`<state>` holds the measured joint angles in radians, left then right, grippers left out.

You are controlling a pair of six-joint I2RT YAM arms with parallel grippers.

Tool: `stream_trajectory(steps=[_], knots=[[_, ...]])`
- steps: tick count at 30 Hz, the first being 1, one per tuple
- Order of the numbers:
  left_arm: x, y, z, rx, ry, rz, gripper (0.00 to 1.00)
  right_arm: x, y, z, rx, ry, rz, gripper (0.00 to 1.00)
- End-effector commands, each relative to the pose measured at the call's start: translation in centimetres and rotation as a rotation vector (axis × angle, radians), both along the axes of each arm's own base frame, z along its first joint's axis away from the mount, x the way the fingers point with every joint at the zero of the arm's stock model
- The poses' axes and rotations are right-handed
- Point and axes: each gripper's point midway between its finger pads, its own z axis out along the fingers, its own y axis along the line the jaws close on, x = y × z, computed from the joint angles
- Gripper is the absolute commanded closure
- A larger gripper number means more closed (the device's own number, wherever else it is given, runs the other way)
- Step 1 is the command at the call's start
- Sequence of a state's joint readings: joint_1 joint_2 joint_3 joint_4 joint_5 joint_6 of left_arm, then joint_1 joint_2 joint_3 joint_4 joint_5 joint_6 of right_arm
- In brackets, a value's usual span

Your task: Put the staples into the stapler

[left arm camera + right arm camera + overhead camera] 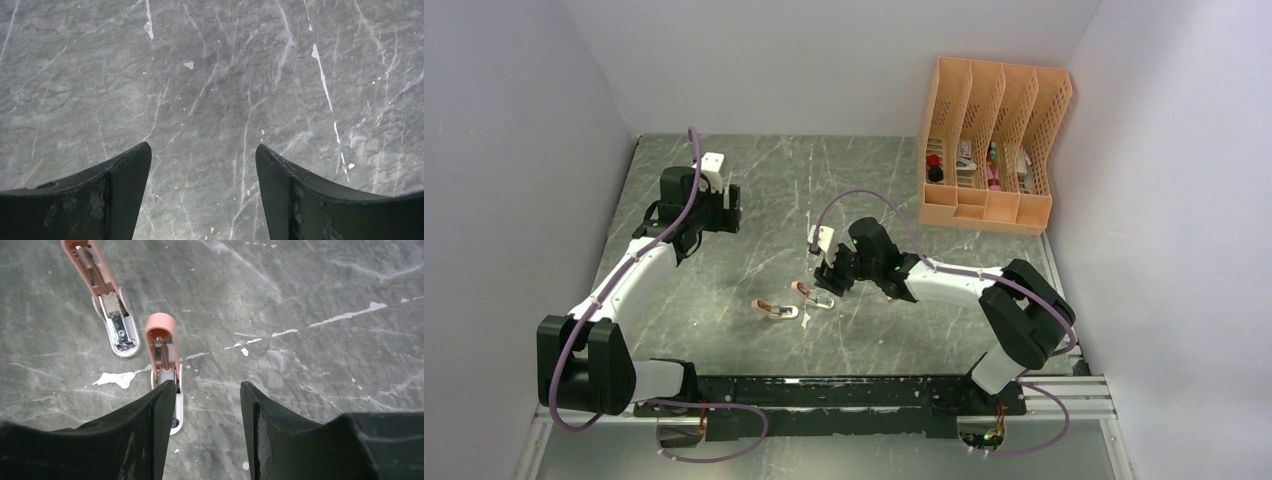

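Two salmon-pink mini staplers lie open on the marble table, side by side. The nearer stapler [163, 342] [813, 295] reaches under my right gripper's left finger [150, 425], which hides part of its base. The other stapler [107, 305] [775, 309] lies further left with its metal channel showing. My right gripper [207, 386] [827, 277] hovers just right of the nearer stapler, open, with only bare table between its fingers. My left gripper [202, 150] [730, 213] is open over bare table at the back left, far from both staplers. The staples are out of view.
An orange slotted desk organizer [990, 140] stands at the back right with several small items in its compartments. Grey walls close in the table on the left, back and right. A black rail [824, 392] runs along the near edge.
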<state>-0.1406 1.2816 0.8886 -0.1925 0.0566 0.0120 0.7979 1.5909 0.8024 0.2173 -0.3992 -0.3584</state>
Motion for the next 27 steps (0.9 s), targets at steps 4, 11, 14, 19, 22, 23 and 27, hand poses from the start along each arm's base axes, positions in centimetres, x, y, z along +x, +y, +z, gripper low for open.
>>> stream_trajectory(steps=[4,11,14,19,22,23,27], knots=[[0.3,-0.6,0.4,-0.005,-0.001,-0.03,0.19,1.5,-1.0,-0.7,-0.04,-0.023,-0.087,0.45],[0.3,-0.6,0.4,-0.007,-0.001,-0.031,0.19,1.8,-2.6,-3.6,-0.147,0.022,-0.149,0.45],[0.2,-0.6,0.4,-0.006,-0.001,-0.03,0.19,1.2,-2.9,-4.7,-0.17,0.052,-0.144,0.45],[0.3,-0.6,0.4,-0.006,-0.003,-0.032,0.19,0.4,-3.0,-5.6,-0.181,0.081,-0.111,0.45],[0.2,-0.6,0.4,-0.006,-0.001,-0.031,0.19,-0.5,-2.6,-5.9,-0.177,0.105,-0.06,0.45],[0.3,-0.6,0.4,-0.008,-0.002,-0.032,0.19,-0.8,-2.6,-5.9,-0.171,0.111,-0.05,0.45],[0.3,-0.6,0.4,-0.008,-0.001,-0.032,0.19,-1.5,-2.3,-5.8,-0.155,0.13,-0.018,0.46]])
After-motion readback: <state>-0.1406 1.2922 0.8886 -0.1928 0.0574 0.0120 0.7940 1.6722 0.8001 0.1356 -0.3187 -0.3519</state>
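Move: Aimed at is the open stapler nearest the right gripper, its middle about 3 cm to that hand's left, 2 cm back and some 6 cm below. The other open stapler lies about 8 cm farther left of it and 4 cm nearer the bases. The white patch on the table is roughly 5 cm back of the near stapler and 1 cm to its left. From the left hand, the near stapler is some 15 cm to the right, 14 cm back and 14 cm down. Bring the right gripper down about 5 cm to the white front end of the near stapler: ease it forward some 1.5 cm first, sink while drawing about 2.5 cm to the right, then slide back as far as it went forward. Dip the fingertips roughly 10 degrees and keep the fingers part-open, ending low beside the stapler's loading track. ##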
